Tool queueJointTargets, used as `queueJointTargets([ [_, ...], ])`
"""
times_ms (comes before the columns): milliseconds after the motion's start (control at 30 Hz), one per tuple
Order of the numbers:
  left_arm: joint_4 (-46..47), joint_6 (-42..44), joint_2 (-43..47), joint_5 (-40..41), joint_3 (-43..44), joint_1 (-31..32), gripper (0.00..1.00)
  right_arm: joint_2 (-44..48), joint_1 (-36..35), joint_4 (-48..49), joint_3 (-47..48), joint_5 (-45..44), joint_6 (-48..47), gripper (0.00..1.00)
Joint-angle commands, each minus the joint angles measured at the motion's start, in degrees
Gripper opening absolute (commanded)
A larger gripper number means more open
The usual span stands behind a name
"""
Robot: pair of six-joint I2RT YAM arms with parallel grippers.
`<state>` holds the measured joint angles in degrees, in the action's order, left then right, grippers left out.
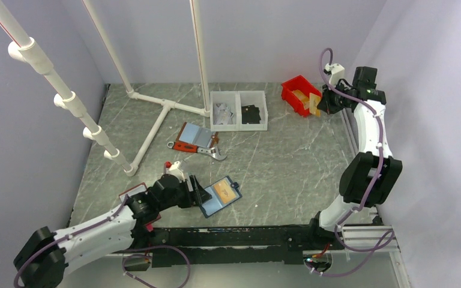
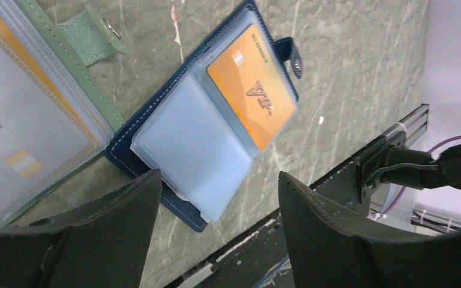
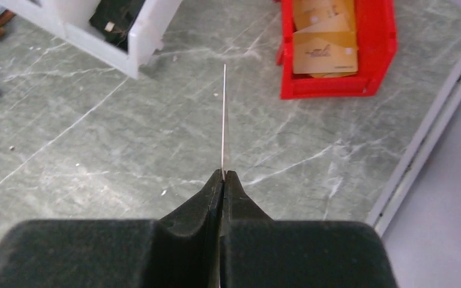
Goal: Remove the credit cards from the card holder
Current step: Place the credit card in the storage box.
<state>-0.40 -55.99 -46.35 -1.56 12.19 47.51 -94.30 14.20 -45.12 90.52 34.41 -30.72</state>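
Note:
The navy card holder (image 1: 220,196) (image 2: 195,141) lies open on the table near the front edge. An orange-gold credit card (image 1: 223,191) (image 2: 252,90) sits in its far pocket; the near light blue pocket looks empty. My left gripper (image 1: 199,195) (image 2: 219,180) stands open just short of the holder's near edge, with nothing between its fingers. My right gripper (image 1: 319,103) (image 3: 223,174) is at the back right, beside the red bin, shut on a thin tan credit card (image 1: 315,105) (image 3: 224,120) seen edge-on. Black cards show in the right-hand white bin.
A green-edged holder (image 2: 30,120) lies right beside the navy one. A red-edged holder (image 1: 195,137) and a wrench (image 1: 210,151) lie mid-table. Two white bins (image 1: 238,110) stand at the back, and the red bin (image 1: 293,90) (image 3: 327,93) holds tan cards. White pipework (image 1: 156,123) crosses the left.

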Motion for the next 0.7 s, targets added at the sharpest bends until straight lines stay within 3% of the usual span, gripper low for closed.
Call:
queueJointTargets([
  [0, -10.4, 2.3, 6.5, 1.4, 4.2, -0.3, 0.79, -3.1, 0.7, 2.3, 6.0, -3.2, 1.4, 0.0],
  [200, -18.8, 5.1, 12.9, 5.5, 7.3, -0.4, 0.94, -8.1, 0.9, 1.5, 11.5, -4.8, 1.7, 0.0],
  [400, -22.8, 7.9, 13.5, 8.0, 10.8, -0.4, 0.98, -13.1, 1.1, -0.1, 17.2, -6.7, 1.2, 0.0],
  [667, -21.0, 11.4, 12.5, 9.6, 11.9, -0.5, 0.99, -19.4, 1.1, -2.8, 24.9, -8.1, 0.7, 0.0],
])
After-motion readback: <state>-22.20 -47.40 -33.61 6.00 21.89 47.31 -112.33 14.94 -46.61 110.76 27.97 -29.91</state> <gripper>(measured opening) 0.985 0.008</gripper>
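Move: The right hand holds a yellow card high over the table; the red box lies about 20 cm ahead, 1 cm to its right and 18 cm below. The white divided box stands about 14 cm ahead and 27 cm left of that hand, at similar depth. From the left hand, the blue card holder is about 3 cm ahead, 6 cm right and 4 cm below. Right hand carries the card about 9 cm forward-right towards the red box; opening left hand rises 5 cm, drifting left. ##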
